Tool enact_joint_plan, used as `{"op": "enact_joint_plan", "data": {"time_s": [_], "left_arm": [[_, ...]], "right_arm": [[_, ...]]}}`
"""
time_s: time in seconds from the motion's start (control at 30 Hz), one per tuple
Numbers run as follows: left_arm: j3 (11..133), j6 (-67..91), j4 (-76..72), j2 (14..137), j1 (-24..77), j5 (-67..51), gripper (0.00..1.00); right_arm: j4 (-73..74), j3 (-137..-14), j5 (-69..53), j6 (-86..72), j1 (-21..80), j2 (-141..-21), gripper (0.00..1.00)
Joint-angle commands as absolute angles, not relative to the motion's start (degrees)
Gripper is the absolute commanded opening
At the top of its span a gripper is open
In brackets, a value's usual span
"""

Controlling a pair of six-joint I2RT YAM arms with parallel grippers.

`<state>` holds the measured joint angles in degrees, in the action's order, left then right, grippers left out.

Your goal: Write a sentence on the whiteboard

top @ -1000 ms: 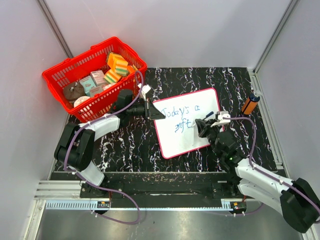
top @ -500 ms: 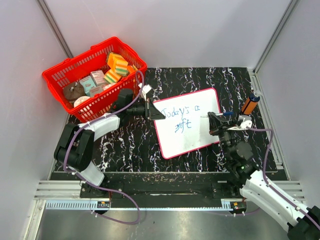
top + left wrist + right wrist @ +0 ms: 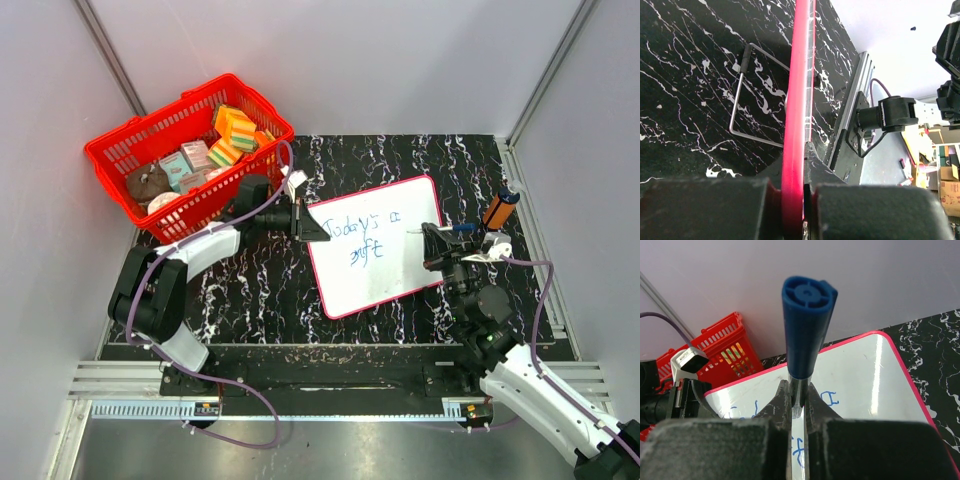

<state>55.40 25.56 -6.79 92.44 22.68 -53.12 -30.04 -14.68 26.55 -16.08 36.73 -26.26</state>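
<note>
The whiteboard (image 3: 385, 275), white with a red-pink rim, lies tilted on the black marbled table. The sentence (image 3: 358, 237) shows in thin blue words, "Today's a" above "gift". My left gripper (image 3: 303, 222) is shut on the board's left corner; the left wrist view shows the red rim (image 3: 797, 100) edge-on between the jaws of the left gripper (image 3: 799, 167). My right gripper (image 3: 432, 246) hovers at the board's right edge, shut on a blue marker (image 3: 459, 229). In the right wrist view the marker (image 3: 805, 325) stands up between the jaws of the right gripper (image 3: 797, 390), above the whiteboard (image 3: 865, 375).
A red basket (image 3: 115, 150) with sponges and small boxes stands at the back left, right behind the left arm. An orange cylinder (image 3: 500, 208) lies at the table's right edge. A bent wire frame (image 3: 747, 95) is under the board.
My right arm has swung from over the word "gift" to the board's right edge, taking the marker with it. The left gripper and the board have stayed put.
</note>
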Motion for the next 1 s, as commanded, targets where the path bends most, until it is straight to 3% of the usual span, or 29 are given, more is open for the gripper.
{"op": "enact_joint_plan", "data": {"time_s": [0.0, 0.63, 0.73, 0.9, 0.97], "left_arm": [[51.3, 9.8, 6.4, 96.2, 23.8, -37.8, 0.01], [52.6, 5.6, 12.8, 95.3, 26.7, -28.3, 0.13], [52.1, 5.5, 12.7, 94.4, 26.8, -27.8, 0.23], [52.0, 5.5, 12.7, 93.5, 27.1, -26.5, 0.49], [52.1, 5.9, 12.5, 93.4, 27.1, -26.9, 0.52]], "right_arm": [[-29.6, -17.0, 28.5, -15.4, 36.6, -26.0, 0.00], [-28.2, -17.2, 28.7, -15.1, 36.6, -25.4, 0.00], [-28.1, -17.2, 28.8, -15.1, 36.6, -25.8, 0.00], [-28.0, -17.1, 28.9, -15.5, 36.7, -25.9, 0.00], [-27.9, -17.1, 28.9, -15.6, 36.6, -25.9, 0.00]]}}
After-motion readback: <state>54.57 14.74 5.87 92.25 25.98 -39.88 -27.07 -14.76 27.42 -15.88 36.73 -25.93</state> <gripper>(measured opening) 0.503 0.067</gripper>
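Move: The left hand already pinches the left edge of the whiteboard, whose middle lies about 11 cm to its right, 2 cm nearer the base and some 3 cm lower. The handwritten "gift" is about 8 cm to this hand's right and 2 cm back, and the red basket's middle some 26 cm left and 16 cm ahead. From the right hand, the whiteboard's middle is roughly 8 cm left, 2 cm ahead and 13 cm below. With the whiteboard's edge still between its fingers, the left hand first eases back and down about 2 cm each, then opens its fingers to about half, ending the pinch, and sinks on to some 5 cm below its start while drifting slightly left and rolling about 15 degrees, left side up. The right hand keeps its closed grip on the marker and stays raised clear of the whiteboard, settling by only 1 cm. ##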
